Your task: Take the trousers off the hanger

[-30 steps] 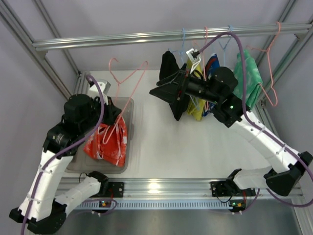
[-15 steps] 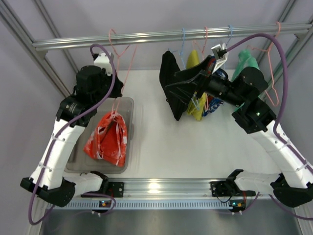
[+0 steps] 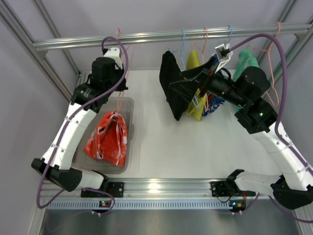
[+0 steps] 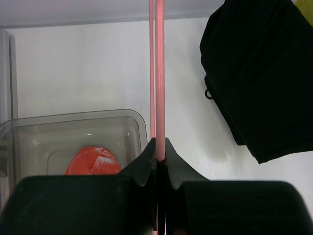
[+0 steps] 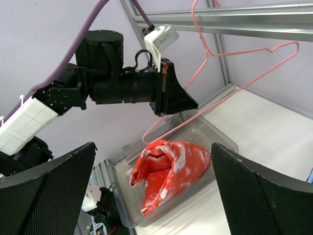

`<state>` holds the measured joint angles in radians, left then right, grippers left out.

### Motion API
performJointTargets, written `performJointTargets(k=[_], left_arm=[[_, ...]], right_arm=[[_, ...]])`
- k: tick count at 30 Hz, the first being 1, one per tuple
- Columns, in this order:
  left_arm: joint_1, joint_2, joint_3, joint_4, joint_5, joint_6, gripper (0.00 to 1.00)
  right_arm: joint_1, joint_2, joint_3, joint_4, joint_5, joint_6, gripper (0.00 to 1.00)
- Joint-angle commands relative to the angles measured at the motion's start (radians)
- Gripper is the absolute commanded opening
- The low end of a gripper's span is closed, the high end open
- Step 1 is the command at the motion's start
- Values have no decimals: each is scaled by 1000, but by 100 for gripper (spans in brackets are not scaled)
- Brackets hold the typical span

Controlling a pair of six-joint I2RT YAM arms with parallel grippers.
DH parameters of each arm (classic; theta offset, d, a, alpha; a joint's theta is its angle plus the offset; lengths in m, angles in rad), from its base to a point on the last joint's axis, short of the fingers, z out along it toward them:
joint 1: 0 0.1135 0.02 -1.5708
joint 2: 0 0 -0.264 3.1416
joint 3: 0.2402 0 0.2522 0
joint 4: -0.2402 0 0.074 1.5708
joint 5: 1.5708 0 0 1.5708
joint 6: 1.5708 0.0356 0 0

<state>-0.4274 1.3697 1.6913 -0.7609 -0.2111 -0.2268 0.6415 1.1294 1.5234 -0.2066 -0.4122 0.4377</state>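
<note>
The red-orange trousers (image 3: 108, 139) lie crumpled in a clear bin (image 3: 129, 105) at the left; the wrist views show them too (image 4: 93, 161) (image 5: 171, 166). My left gripper (image 3: 120, 82) (image 4: 160, 147) is raised near the rail and shut on the thin pink hanger (image 3: 119, 100) (image 4: 160, 73). The hanger (image 5: 234, 90) slants down from the rail. Its lower corner ends just above the top of the trousers; I cannot tell whether it touches them. My right gripper (image 3: 180, 90) (image 5: 154, 196) stands open mid-table, facing the bin, with nothing between its fingers.
A black garment (image 3: 171, 88) (image 4: 259, 73) hangs from the rail (image 3: 146, 38) right beside my right gripper. Yellow (image 3: 195, 105), blue and green (image 3: 247, 73) garments hang further right on wire hangers. Frame posts stand at the left and right edges.
My left arm has lifted the hanger up and back toward the rail. The trousers have stayed in the bin. The right arm rose a little and turned toward the bin.
</note>
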Motion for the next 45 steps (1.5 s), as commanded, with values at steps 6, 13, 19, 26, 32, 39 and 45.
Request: performJointTargets(k=[6,13,19,26,32,39,45], left_arm=[[38,40,11,34,13,-32,0],[49,-9,-62,84,97,-13,78],[65,-125,-131,103,206,12,99],[85,-294,-180,65,325,69,99],[88,-353,-171,-121,138,112,99],[101,-492,-245,-86,-276,191,99],[168,-636,-387,9,-335,297,99]], right_arm=[[-32,-51,-34,-7,-10,10,100],[-51,-75,-68,-4,-11,7,99],[-55,-114,-91,-19,27,-5,99],[-60,-209,-143,-56,140,-88,100],[-163,-332,-235,-135,208,-138,99],[-305,-468,-282,-243,322,-254,99],[-409,-612,-397,-226,443,-425,99]])
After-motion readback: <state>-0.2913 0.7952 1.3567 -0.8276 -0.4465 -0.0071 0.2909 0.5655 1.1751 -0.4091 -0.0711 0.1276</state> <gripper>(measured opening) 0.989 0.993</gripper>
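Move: The left hand holds the emptied pink hanger; the rail spot it is bound for is about 12 cm ahead, 16 cm above and 1 cm right. The black trousers hang some 18 cm to its right and 3 cm ahead, 5 cm lower; the red trousers lie roughly 12 cm back, 9 cm left and 28 cm below. From the empty right hand, that rail spot is about 14 cm ahead and 26 cm left, nearly level. Left hand sinks about 4 cm, releases the pink hanger, draws back, then left; right hand swings 20 cm right. ##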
